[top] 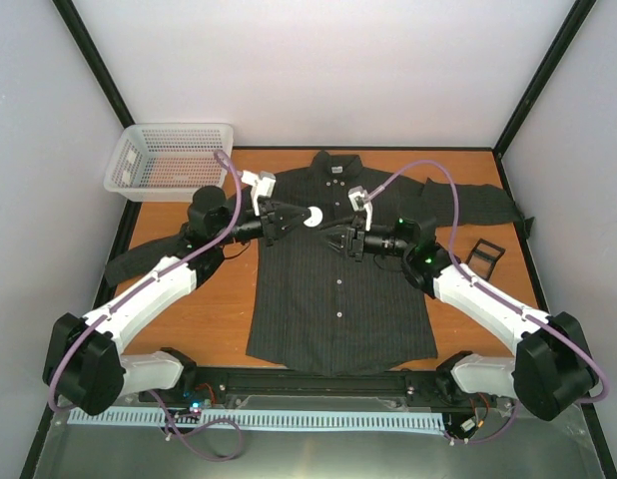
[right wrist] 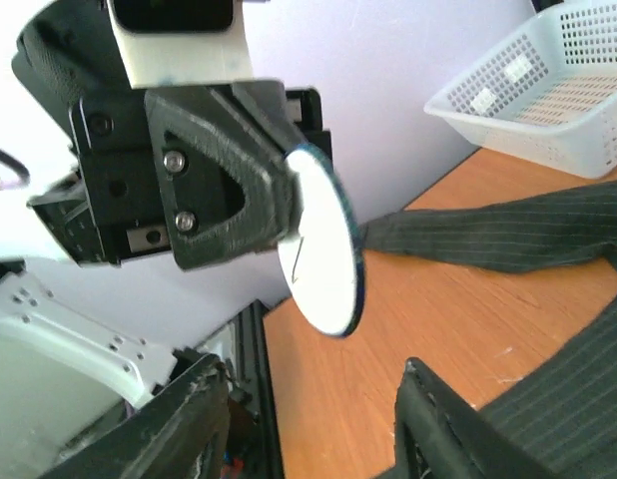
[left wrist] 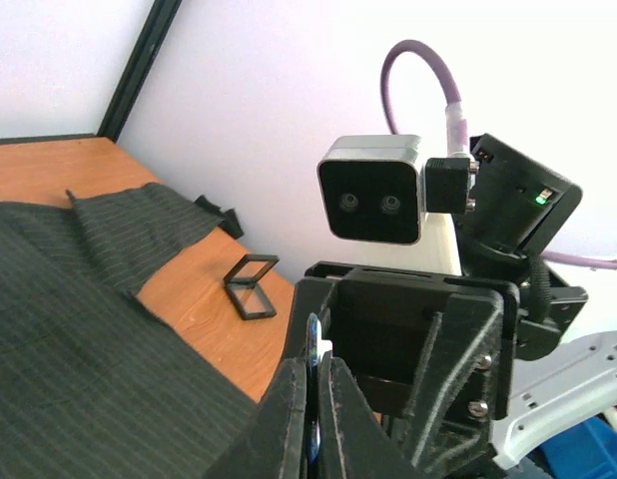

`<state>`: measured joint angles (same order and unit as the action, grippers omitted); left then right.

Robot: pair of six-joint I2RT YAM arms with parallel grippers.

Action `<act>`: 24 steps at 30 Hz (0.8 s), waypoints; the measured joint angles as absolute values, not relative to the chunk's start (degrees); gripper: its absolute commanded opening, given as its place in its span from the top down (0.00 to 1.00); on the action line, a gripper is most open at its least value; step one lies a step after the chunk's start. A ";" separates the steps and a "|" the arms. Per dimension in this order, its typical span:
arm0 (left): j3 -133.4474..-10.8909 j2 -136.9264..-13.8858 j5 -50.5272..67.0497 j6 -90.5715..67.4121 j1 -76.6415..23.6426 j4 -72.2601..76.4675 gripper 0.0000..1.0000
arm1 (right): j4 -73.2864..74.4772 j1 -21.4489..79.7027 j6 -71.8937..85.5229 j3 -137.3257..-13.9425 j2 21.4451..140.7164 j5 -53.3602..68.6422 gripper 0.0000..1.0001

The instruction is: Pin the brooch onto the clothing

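The brooch [top: 313,216], a round white disc with a blue rim, hangs above the chest of the clothing [top: 338,289], a dark pinstriped shirt spread flat on the table. My left gripper [top: 297,218] is shut on the brooch's edge. In the left wrist view the brooch [left wrist: 312,334] shows edge-on between the closed fingers of the left gripper [left wrist: 313,359]. My right gripper [top: 333,239] faces it from the right, open and holding nothing. The right wrist view shows the brooch's white back [right wrist: 323,254] just beyond the spread right gripper [right wrist: 313,409].
A white mesh basket [top: 169,160] stands at the table's back left corner. A small black open case [top: 483,256] lies on the wood right of the shirt, near its right sleeve [top: 478,205]. The left sleeve [top: 139,257] runs under my left arm.
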<state>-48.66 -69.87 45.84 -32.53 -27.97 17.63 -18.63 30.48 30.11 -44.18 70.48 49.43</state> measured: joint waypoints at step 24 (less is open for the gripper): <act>-44.45 -69.69 50.43 -41.52 -26.33 29.04 0.81 | -30.48 30.55 38.81 -44.34 72.55 49.17 0.97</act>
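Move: Above and ahead of the open right fingers is the brooch, already held in the left hand: roughly 2 cm forward, 2 cm left and 3 cm up from the right hand. It sits about 2 cm to the right of the left hand's grip. From the right hand, the shirt's middle lies some 28 cm below and 3 cm to the right, its red tag about 8 cm forward and 7 cm right, the collar around 20 cm forward and 2 cm right. Rising about 3 cm and edging slightly forward, the right hand comes up to the brooch while its half-open fingers close until nearly shut, pinching the near edge. The left hand keeps its grip and holds the brooch out almost in place, drifting barely a centimetre and rolling some 5 degrees. ##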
